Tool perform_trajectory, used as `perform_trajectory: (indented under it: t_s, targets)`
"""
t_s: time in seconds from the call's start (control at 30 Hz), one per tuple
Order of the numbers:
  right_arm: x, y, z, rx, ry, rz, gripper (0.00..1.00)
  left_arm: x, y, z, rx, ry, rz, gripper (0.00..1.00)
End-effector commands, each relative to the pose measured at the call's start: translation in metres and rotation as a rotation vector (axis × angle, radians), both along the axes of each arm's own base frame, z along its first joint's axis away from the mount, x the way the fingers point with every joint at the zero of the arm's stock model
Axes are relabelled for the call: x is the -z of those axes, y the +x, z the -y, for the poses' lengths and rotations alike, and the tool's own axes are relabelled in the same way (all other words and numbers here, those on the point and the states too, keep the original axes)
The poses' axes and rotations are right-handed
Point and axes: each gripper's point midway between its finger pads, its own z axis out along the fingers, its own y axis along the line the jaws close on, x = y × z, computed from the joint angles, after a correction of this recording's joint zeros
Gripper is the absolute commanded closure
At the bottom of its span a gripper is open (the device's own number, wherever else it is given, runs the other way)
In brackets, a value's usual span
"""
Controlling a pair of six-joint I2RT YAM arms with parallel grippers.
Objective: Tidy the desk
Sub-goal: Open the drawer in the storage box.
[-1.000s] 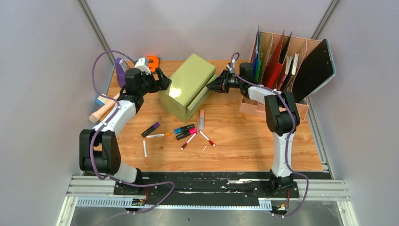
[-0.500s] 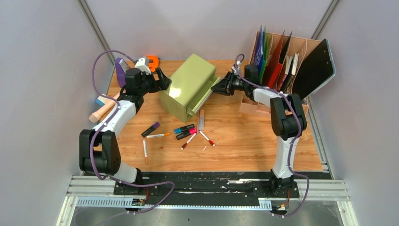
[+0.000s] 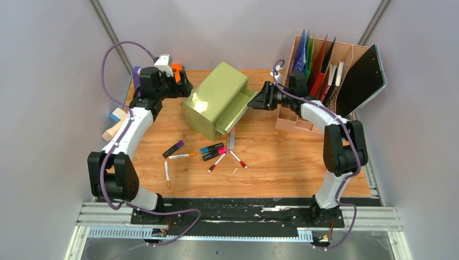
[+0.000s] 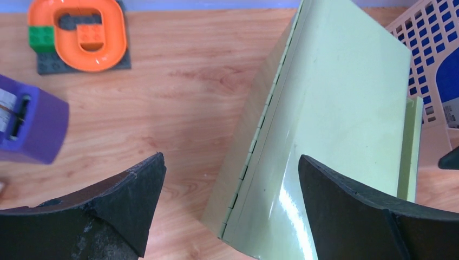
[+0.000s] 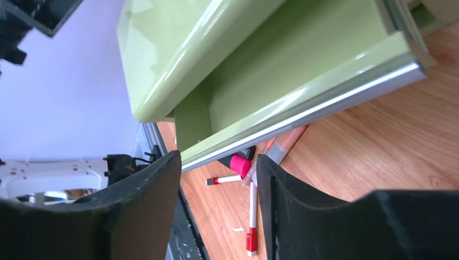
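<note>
The desk [image 3: 281, 162] is an orange-brown wood-grain top. On it at the back middle stands an olive-green drawer chest [image 3: 216, 97], its drawer [image 3: 241, 108] pulled out to the right. My right gripper [image 3: 260, 100] is open just off the drawer's end. In the right wrist view, only desk and markers show between the right gripper's [image 5: 217, 158] fingers, and the drawer's silver-edged front [image 5: 325, 103] runs just beyond them. My left gripper [image 3: 185, 88] stands open at the chest's back-left corner. From the left wrist, the left gripper [image 4: 231, 160] hangs over the chest's [image 4: 335, 108] hinged edge, holding nothing.
Several markers and highlighters [image 3: 211, 151] lie scattered in front of the chest. A file organizer [image 3: 325, 70] with folders and a black clipboard [image 3: 360, 81] stands at the back right. An orange toy [image 4: 81, 32] and a purple object [image 4: 32, 127] sit at the back left.
The right gripper drew back to the right, sliding the drawer further out, then opened and let go of it. The left arm rose a little at the chest's back-left corner.
</note>
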Motion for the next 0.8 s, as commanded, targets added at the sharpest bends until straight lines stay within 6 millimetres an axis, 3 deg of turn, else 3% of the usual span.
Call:
perform_trajectory:
  t_s: [0.0, 0.13, 0.17, 0.27, 0.37, 0.4, 0.57, 0.77]
  targets:
    - [-0.030, -0.016, 0.001, -0.102, -0.047, 0.196, 0.39, -0.051, 0.000, 0.000, 0.071, 0.101, 0.115, 0.00]
    - [-0.039, -0.023, -0.005, -0.155, -0.073, 0.266, 0.28, -0.066, -0.008, 0.019, 0.167, 0.174, 0.119, 0.00]
    - [-0.041, -0.026, -0.008, -0.174, -0.080, 0.279, 0.27, -0.061, -0.011, 0.022, 0.196, 0.215, 0.105, 0.00]
    - [-0.043, -0.033, -0.015, -0.229, -0.105, 0.327, 0.26, -0.072, -0.020, 0.045, 0.277, 0.289, 0.131, 0.00]
    - [-0.045, -0.040, -0.019, -0.265, -0.132, 0.363, 0.25, -0.067, -0.031, 0.062, 0.344, 0.388, 0.126, 0.00]
    - [-0.045, -0.042, -0.019, -0.271, -0.140, 0.373, 0.24, -0.067, -0.038, 0.076, 0.381, 0.405, 0.132, 0.00]
    - [-0.054, -0.053, -0.018, -0.304, -0.140, 0.425, 0.24, -0.036, -0.059, 0.116, 0.503, 0.521, 0.083, 0.00]
    - [-0.059, -0.072, -0.013, -0.342, -0.139, 0.491, 0.24, 0.000, -0.063, 0.133, 0.530, 0.603, 0.030, 0.00]
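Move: The open drawer of the storage box lies about 17 cm to the left hand's right, 9 cm back and some 11 cm below it; the storage box's middle is about 10 cm right, 3 cm back and 15 cm below. From the right hand the drawer's middle is roughly 6 cm left, 4 cm back and 4 cm down, and the two thick markers lie on the desk about 16 cm left, 19 cm back and 15 cm down. Left hand arcs about 14 cm right and back over the storage box; right opens wider, drawing back 6 cm. ##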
